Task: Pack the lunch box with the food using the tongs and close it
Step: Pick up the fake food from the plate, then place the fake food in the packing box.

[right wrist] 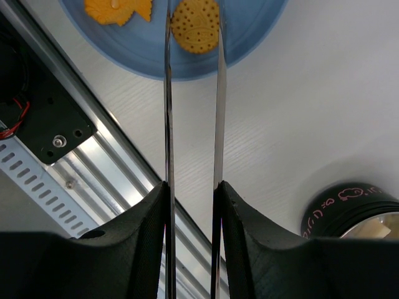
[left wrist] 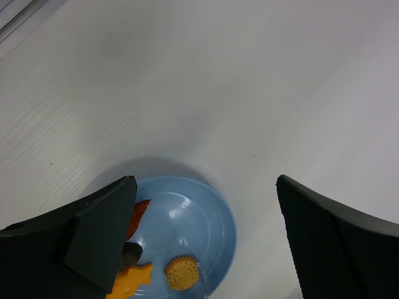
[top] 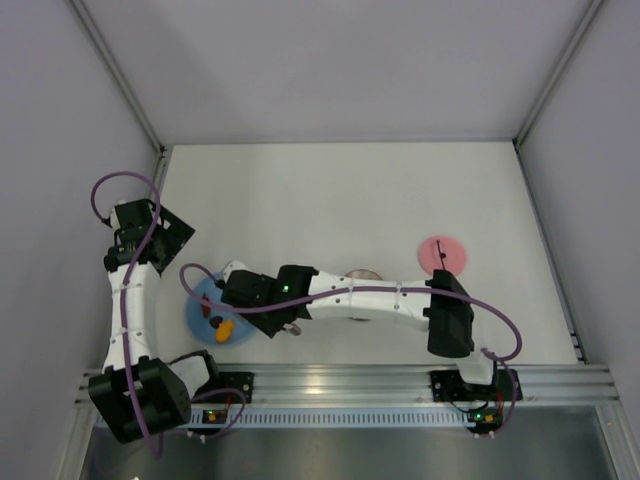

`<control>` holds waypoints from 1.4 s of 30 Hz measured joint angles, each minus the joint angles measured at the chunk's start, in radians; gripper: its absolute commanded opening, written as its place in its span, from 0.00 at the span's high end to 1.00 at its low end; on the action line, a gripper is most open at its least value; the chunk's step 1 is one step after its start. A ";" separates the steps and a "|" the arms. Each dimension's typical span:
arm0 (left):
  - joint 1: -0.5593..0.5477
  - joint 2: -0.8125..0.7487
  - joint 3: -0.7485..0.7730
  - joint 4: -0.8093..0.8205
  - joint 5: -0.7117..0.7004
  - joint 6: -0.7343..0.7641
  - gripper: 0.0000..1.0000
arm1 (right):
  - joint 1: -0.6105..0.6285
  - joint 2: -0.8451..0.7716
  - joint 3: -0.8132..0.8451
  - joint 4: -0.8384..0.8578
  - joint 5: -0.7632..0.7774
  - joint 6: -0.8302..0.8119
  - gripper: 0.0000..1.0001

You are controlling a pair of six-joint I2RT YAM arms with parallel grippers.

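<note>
My right gripper (right wrist: pixel 192 187) is shut on the tongs (right wrist: pixel 218 112), one finger pressing each slender silver arm. The tongs' tips stand on either side of a round orange biscuit-like food piece (right wrist: pixel 195 25) on the blue plate (right wrist: pixel 249 37), close against its edges. An orange fish-shaped piece (right wrist: pixel 118 9) lies beside it, and a red piece (left wrist: pixel 138 215) lies farther back. My left gripper (left wrist: pixel 204 184) hangs open beyond the plate's far side, holding nothing. The lunch box (right wrist: pixel 349 205) stands to the right and is mostly hidden under the right arm in the top view. Its pink lid (top: pixel 441 253) lies flat at the right.
The blue plate (top: pixel 200 315) sits near the table's front left, close to the aluminium rail (top: pixel 350 380) and the left arm's base. Grey walls enclose the table on three sides.
</note>
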 measured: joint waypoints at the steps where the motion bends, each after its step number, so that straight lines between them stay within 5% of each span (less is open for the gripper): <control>1: 0.000 0.000 -0.001 0.000 0.000 0.000 0.01 | 0.000 -0.004 0.000 -0.001 0.004 0.000 0.67; 17: 0.000 0.000 -0.004 0.000 0.006 0.000 0.01 | -0.042 -0.166 -0.021 -0.001 0.058 0.009 0.67; 33: 0.000 0.000 -0.004 0.005 0.021 0.000 0.01 | -0.080 -0.744 -0.455 -0.139 0.225 0.191 0.64; 42: 0.000 0.000 -0.004 0.006 0.021 0.000 0.01 | -0.080 -0.899 -0.651 -0.239 0.258 0.329 0.63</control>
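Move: The right hand already pinches the yellow cookie in its tongs, about 3 cm ahead, 5 cm left and 11 cm below. The metal lunch box stands about 20 cm to its right, 6 cm ahead and 10 cm down; the pink lid lies 17 cm farther right of the box and 8 cm farther out. The fish lies 8 cm left, 1 cm back. From the left hand, the lunch box is roughly 38 cm right, 14 cm back. Right arm lifts the tong-pinched cookie, swings about 25 cm right, then sinks towards the lunch box, turning clockwise. ##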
